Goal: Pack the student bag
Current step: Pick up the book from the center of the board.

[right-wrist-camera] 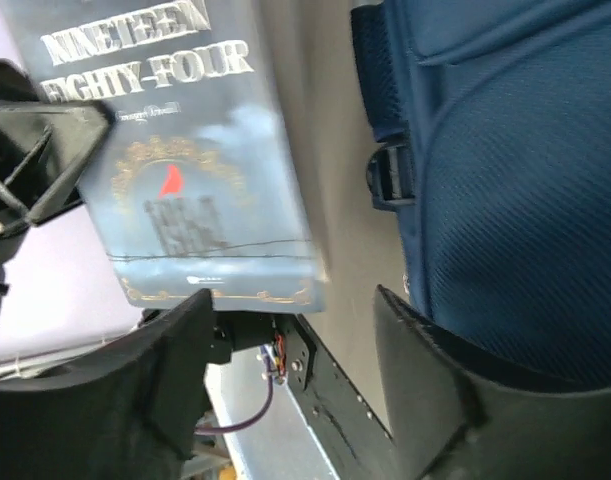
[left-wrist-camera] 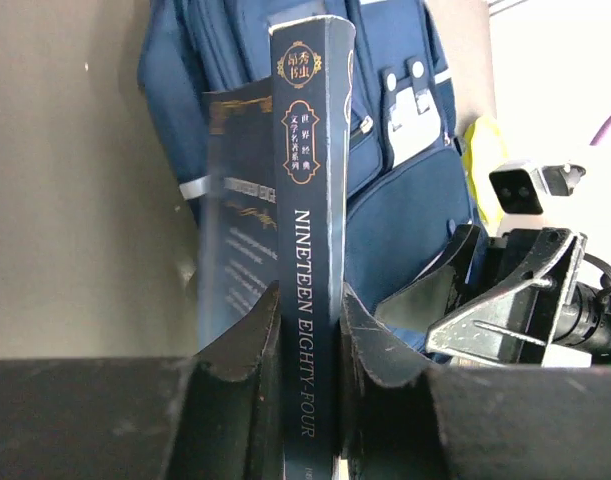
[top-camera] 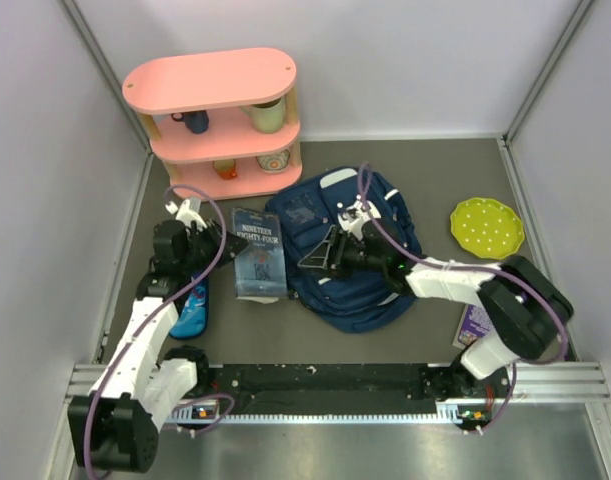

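Note:
The student bag [top-camera: 357,252], a navy backpack, lies flat at the table's centre. Just left of it is a dark blue book titled Nineteen Eighty-Four [top-camera: 260,252]. In the left wrist view the book [left-wrist-camera: 311,150] stands on edge with its spine towards the camera, and my left gripper [left-wrist-camera: 310,300] is shut on that spine. My right gripper [right-wrist-camera: 295,310] is open beside the book [right-wrist-camera: 185,150], with nothing between its fingers; the bag [right-wrist-camera: 515,200] lies against its right finger. From above, the right gripper [top-camera: 311,258] sits over the bag, to the right of the book.
A pink three-tier shelf [top-camera: 220,120] with cups stands at the back left. A bright-blue pencil case [top-camera: 192,310] lies under the left arm. A yellow-green dotted plate [top-camera: 487,226] is at the right, and a purple item [top-camera: 475,325] lies near the right arm's base.

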Controlling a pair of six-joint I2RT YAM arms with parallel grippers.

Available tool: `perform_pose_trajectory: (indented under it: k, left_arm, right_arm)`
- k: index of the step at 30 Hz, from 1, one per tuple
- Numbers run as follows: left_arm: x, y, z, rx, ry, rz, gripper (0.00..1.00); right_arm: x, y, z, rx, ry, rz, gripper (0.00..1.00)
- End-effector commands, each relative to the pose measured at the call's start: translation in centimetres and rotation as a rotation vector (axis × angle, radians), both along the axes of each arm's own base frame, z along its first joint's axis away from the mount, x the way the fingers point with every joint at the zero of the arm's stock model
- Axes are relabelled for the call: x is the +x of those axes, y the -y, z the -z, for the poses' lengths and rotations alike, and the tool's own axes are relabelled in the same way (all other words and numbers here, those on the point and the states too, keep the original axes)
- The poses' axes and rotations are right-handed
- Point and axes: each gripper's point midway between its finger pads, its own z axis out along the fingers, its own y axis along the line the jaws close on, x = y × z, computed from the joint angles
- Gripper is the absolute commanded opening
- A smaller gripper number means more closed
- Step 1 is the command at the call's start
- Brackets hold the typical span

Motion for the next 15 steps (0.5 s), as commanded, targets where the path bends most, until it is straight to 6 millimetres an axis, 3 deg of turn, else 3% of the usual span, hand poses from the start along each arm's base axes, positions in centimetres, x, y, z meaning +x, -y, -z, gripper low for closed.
perform_pose_trajectory:
  k: [1,2,3,4,6,9,15]
  left_arm:
    - [0.5,0.0,-8.6,-0.001,0.235,0.003,0.00]
    - [0.4,0.1,-9.8,-0.020,0.256,0.002,0.00]
    - [0.4,0.3,-11.3,-0.034,0.289,0.008,0.00]
    - [0.5,0.4,-12.1,-0.050,0.308,0.013,0.00]
    - [0.6,1.2,-14.5,-0.119,0.371,0.037,0.00]
    - [1.3,2.3,-16.5,-0.186,0.424,0.041,0.00]
    - [2.9,7.6,-20.1,-0.224,0.507,0.094,0.00]
  right_arm:
    - [1.1,3.4,-3.9,-0.031,0.123,0.107,0.70]
    - [0.5,4.2,-3.3,-0.074,0.101,0.112,0.73]
    - [0.2,4.5,-4.0,-0.066,0.121,0.108,0.75]
    - [-0.7,4.8,-6.0,-0.019,0.150,0.094,0.76]
    - [-1.8,5.0,-7.7,0.047,0.148,0.083,0.78]
    - [-3.4,5.2,-10.6,0.159,0.140,0.072,0.79]
    - [-5.1,4.1,-13.9,0.327,0.031,0.077,0.82]
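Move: Already pinched by its spine, the Nineteen Eighty-Four book is in the left hand. From that hand the navy bag's middle lies about 24 cm right, 2 cm ahead and 9 cm below; the blue pencil case is some 11 cm left, 12 cm back and well below. From the empty right hand, the bag's middle is about 9 cm right, 4 cm ahead and 8 cm below, and the book's middle about 10 cm left, 1 cm ahead. Lifting the book with a kept pinch on its spine, the left hand climbs about 10 cm, then swings right towards the bag late on, its fingers tipping up a little over 10 degrees. The right hand, already off the book, opens wider while drawing to its right, then rises some 12 cm and eases back, above the bag's left part. ##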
